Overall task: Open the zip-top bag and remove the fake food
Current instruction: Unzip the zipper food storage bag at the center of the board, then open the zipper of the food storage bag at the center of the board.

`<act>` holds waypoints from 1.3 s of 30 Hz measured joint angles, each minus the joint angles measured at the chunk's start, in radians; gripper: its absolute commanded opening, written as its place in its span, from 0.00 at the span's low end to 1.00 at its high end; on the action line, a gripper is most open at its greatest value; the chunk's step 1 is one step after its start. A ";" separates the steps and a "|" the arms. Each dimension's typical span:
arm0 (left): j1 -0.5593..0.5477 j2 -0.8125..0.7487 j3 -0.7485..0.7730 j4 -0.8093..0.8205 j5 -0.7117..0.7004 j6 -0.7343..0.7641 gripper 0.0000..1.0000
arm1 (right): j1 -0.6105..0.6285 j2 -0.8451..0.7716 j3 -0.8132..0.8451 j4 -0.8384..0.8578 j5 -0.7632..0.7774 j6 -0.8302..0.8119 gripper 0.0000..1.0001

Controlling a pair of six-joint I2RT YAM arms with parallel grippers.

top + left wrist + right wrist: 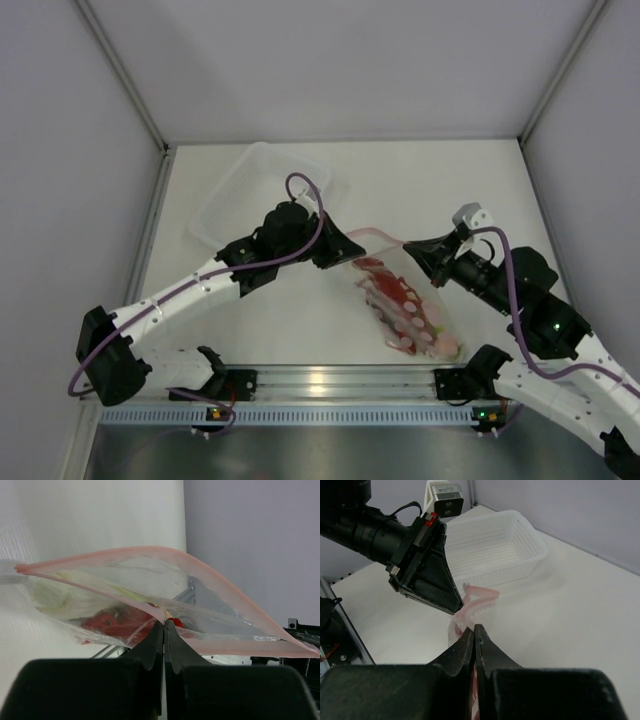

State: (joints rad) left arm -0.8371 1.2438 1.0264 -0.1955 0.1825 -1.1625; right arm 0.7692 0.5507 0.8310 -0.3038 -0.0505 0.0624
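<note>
The zip-top bag (425, 318) hangs between my two grippers above the table, its pink zip strip (378, 234) stretched from one to the other. My left gripper (352, 256) is shut on one lip of the strip. My right gripper (408, 246) is shut on the end of the strip, where both lips meet. In the left wrist view the bag's mouth (165, 580) gapes open above my left gripper (164, 624), and the red lobster (117, 622) and a pale green piece (60, 592) of the fake food lie inside. In the right wrist view the right gripper (474, 627) pinches the pink strip (480, 600).
A clear rectangular tray (232, 196) stands at the back left, behind the left arm; it also shows in the right wrist view as the perforated tray (495, 545). Grey walls close the table on both sides and at the back.
</note>
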 measured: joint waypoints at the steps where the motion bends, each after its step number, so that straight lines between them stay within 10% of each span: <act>1: -0.001 0.000 0.000 0.000 -0.002 0.011 0.00 | 0.000 0.000 0.000 0.000 -0.001 0.000 0.00; 12: 0.023 0.126 0.232 -0.146 0.030 0.339 0.00 | 0.000 -0.035 -0.020 0.004 -0.026 0.026 0.11; 22: 0.026 0.216 0.456 -0.267 0.130 0.660 0.00 | 0.000 -0.055 0.081 -0.136 0.194 0.114 0.53; 39: 0.031 0.224 0.581 -0.376 0.378 1.075 0.00 | -0.076 0.290 0.330 -0.334 0.381 0.261 0.65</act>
State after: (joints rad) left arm -0.8066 1.4673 1.6073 -0.5716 0.5602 -0.0872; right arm 0.6937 0.8410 1.1614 -0.6376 0.3302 0.3233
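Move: Both grippers already pinch the bag: the left its near lip, the right the right corner of the mouth, 8 cm right of the left hand, 7 above and 4 nearer the base. The far lip arches about 3 cm ahead of the left hand, 2 right and 3 higher; from the right hand it lies some 7 ahead, 6 left and 4 lower. The lobster hangs about 21 cm below the right hand and 2 ahead. Keep the left gripper shut on the near lip and lift it about 8 cm, first reaching slightly forward, then easing back, while rolling the wrist some 60 degrees. Open the right gripper to let go of the corner, pull away right and up, then turn it clockwise about 30 degrees, tip it down and reach forward and down beside the mouth, fingers open. ##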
